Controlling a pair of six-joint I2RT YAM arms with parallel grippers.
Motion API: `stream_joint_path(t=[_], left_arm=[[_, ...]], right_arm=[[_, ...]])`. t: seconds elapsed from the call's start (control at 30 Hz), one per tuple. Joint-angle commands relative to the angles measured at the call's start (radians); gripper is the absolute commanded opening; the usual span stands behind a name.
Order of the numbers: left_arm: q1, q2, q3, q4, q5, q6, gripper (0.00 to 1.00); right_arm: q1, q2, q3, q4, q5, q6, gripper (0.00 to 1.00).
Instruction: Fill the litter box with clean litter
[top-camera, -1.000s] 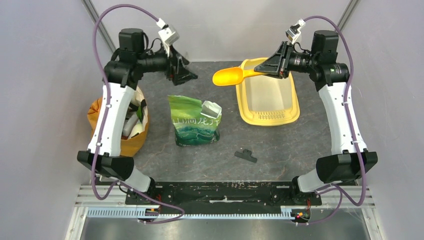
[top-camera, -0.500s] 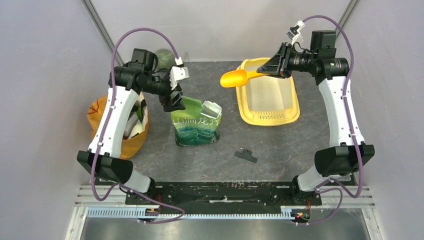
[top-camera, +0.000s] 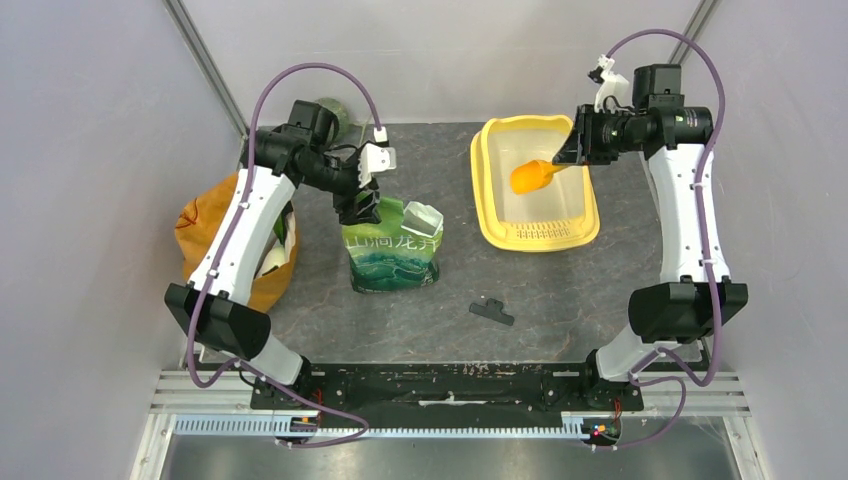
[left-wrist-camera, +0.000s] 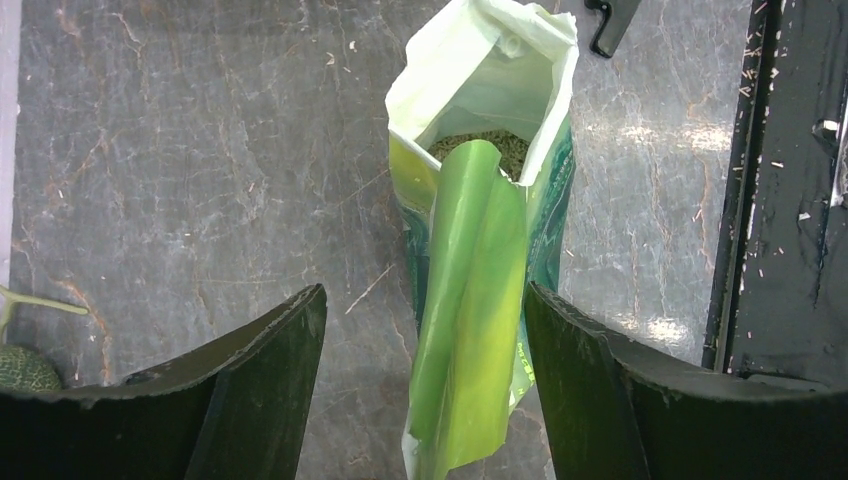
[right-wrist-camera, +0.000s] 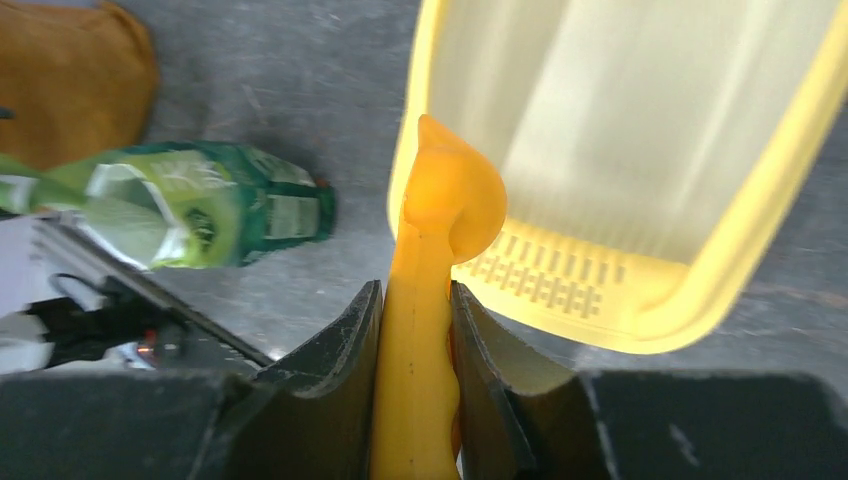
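The yellow litter box (top-camera: 482, 190) stands at the back right, and its pale basin (right-wrist-camera: 640, 110) looks bare above the slotted grille (right-wrist-camera: 545, 280). My right gripper (top-camera: 573, 158) is shut on the handle of an orange scoop (top-camera: 530, 176), whose bowl tips down over the basin. In the right wrist view the gripper (right-wrist-camera: 415, 292) pinches the scoop (right-wrist-camera: 447, 195) at the box's rim. A green pouch (top-camera: 390, 250) stands open mid-table, with clean litter (left-wrist-camera: 483, 143) showing in its mouth. My left gripper (top-camera: 362, 208) is open, and its jaws (left-wrist-camera: 425, 297) straddle the pouch's folded top flap (left-wrist-camera: 470, 300).
An orange-brown bag (top-camera: 215, 235) holding white items sits at the left under my left arm. A black clip (top-camera: 492, 311) lies on the table near the front. A green round fruit (top-camera: 335, 112) rests at the back left corner. Grey walls close in the sides.
My left arm came forward and down from the back until its jaws came over the pouch's top, narrowing slightly. My right arm pulled the scoop back from beside the box and tipped it over the basin.
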Motion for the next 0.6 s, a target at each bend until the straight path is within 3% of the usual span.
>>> stream_joint_path(t=[0.0, 0.13, 0.3, 0.57], left_arm=[[-0.014, -0.004, -0.025, 0.048, -0.011, 0.032, 0.79], [-0.019, -0.005, -0.023, 0.056, -0.016, 0.014, 0.79], [-0.023, -0.010, -0.036, 0.085, -0.042, 0.001, 0.82], [-0.040, -0.007, -0.044, 0.112, -0.043, -0.024, 0.77]], right_arm=[[0.003, 0.013, -0.038, 0.037, 0.177, -0.168, 0.00], [0.008, 0.069, -0.056, 0.107, 0.251, -0.255, 0.00], [0.019, 0.128, -0.058, 0.074, 0.260, -0.338, 0.00], [0.035, 0.102, -0.206, 0.034, 0.250, -0.385, 0.00]])
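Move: The right hand grips the yellow scoop's handle. From that hand, the middle of the litter box lies about 17 cm ahead, 3 cm to the left and 27 cm below. The black clip is some 15 cm back, 18 cm to the left and 32 cm down; the green litter bag stands roughly 7 cm back, 45 cm left and 20 cm below. From the left hand, the box is about 25 cm ahead, 48 cm right and 22 cm below. Downward by about 11 cm, the right hand brings the scoop towards the litter box, at first also slanting some 4 cm right and forward, then sinking nearly straight and easing a little back. On the way the wrist swings the blade from pointing out to the left to hanging more steeply over the box's near, slotted end, about 20 degrees of turn; the fingers keep their hold on the handle. ##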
